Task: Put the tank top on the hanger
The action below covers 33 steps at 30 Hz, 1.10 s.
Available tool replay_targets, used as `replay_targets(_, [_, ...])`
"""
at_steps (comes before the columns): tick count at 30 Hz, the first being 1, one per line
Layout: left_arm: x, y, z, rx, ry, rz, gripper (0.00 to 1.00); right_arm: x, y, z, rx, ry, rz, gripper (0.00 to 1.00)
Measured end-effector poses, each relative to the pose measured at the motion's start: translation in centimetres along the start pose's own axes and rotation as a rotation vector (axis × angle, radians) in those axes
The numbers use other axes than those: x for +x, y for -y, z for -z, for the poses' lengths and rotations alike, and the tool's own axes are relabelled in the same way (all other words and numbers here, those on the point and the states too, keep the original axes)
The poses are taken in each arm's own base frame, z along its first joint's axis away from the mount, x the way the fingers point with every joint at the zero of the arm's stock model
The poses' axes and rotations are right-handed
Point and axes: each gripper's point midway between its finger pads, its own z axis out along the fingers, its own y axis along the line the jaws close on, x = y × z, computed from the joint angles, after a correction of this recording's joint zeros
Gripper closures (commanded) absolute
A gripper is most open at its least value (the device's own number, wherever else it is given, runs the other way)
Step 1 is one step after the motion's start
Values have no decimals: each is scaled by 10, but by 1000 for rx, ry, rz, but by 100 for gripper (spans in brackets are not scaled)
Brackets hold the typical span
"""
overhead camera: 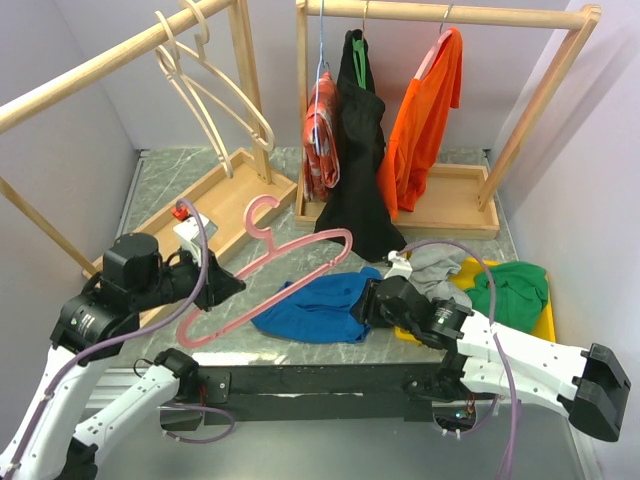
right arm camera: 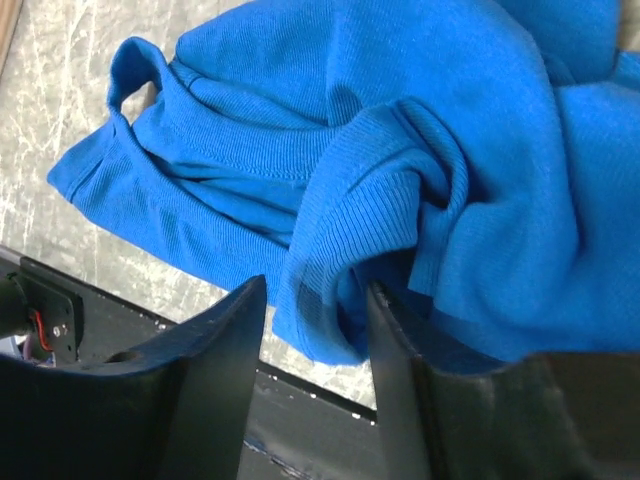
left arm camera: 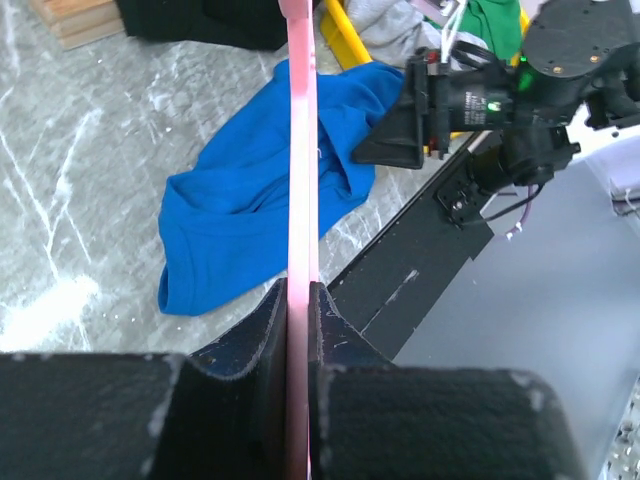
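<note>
The royal-blue tank top (overhead camera: 315,305) lies crumpled on the marble table near the front edge. The pink hanger (overhead camera: 300,250) slants across the table to its left, hook toward the back. My left gripper (overhead camera: 232,285) is shut on the hanger's lower arm; in the left wrist view the pink bar (left arm camera: 302,150) runs straight out from between the jaws of that gripper (left arm camera: 298,300), over the tank top (left arm camera: 240,190). My right gripper (overhead camera: 362,303) is at the tank top's right edge. In the right wrist view it (right arm camera: 315,290) stands open astride a raised fold of the blue fabric (right arm camera: 380,120).
A grey garment (overhead camera: 440,265) and a green garment (overhead camera: 515,290) lie in a yellow bin (overhead camera: 545,320) at the right. The back rack holds an orange shirt (overhead camera: 430,110), a black garment (overhead camera: 362,150) and a red patterned one (overhead camera: 320,130). Cream hangers (overhead camera: 215,90) hang on the left rack.
</note>
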Motion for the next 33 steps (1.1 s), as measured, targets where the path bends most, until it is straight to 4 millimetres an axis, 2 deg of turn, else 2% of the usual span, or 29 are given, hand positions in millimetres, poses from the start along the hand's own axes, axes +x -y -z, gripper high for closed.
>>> replay_targets(2, [-2, 2, -3, 12, -10, -14, 99, -1, -2, -2, -4, 5, 2, 76])
replay_targets(3, [-3, 2, -5, 16, -14, -22, 99, -3, -2, -2, -7, 10, 4, 93])
replay_targets(4, [-4, 2, -7, 23, -21, -31, 99, -5, -3, -1, -11, 21, 3, 100])
replay_targets(9, [-2, 3, -27, 54, -79, -83, 99, -27, 1, 3, -4, 93, -26, 100])
replay_targets(11, [-2, 3, -36, 63, -97, -118, 99, -42, 7, 7, 3, 137, -49, 100])
replay_targets(12, [-3, 5, -41, 76, -97, -160, 99, -61, 14, 15, 11, 197, -78, 100])
replay_targets(13, [-3, 5, -41, 76, -97, -160, 99, -63, 15, 16, 11, 203, -80, 100])
replay_targets(20, [-25, 15, -28, 126, 67, -371, 99, -110, 24, 41, 15, 330, -109, 100])
replay_targets(25, [-25, 11, -28, 120, 86, -459, 99, -116, 20, 48, -9, 338, -94, 100])
replay_targets(33, [-7, -3, -43, 115, 16, -515, 99, -116, 13, 61, -57, 358, -78, 100])
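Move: The tank top's middle lies about 8 cm left of the right hand, 2 cm ahead and 3 cm below, one fold standing between its open fingers. From that hand, the pink hanger's middle is some 16 cm left, level, 20 cm up; the grey cloth is 15 cm right, 6 cm ahead. From the left hand, already holding the hanger, the tank top is about 14 cm right, 5 cm ahead, 22 cm below. Right fingers pinch the tank top's fold, lifting about 10 cm, forward and right; left carries the hanger right-forward, tilting. ##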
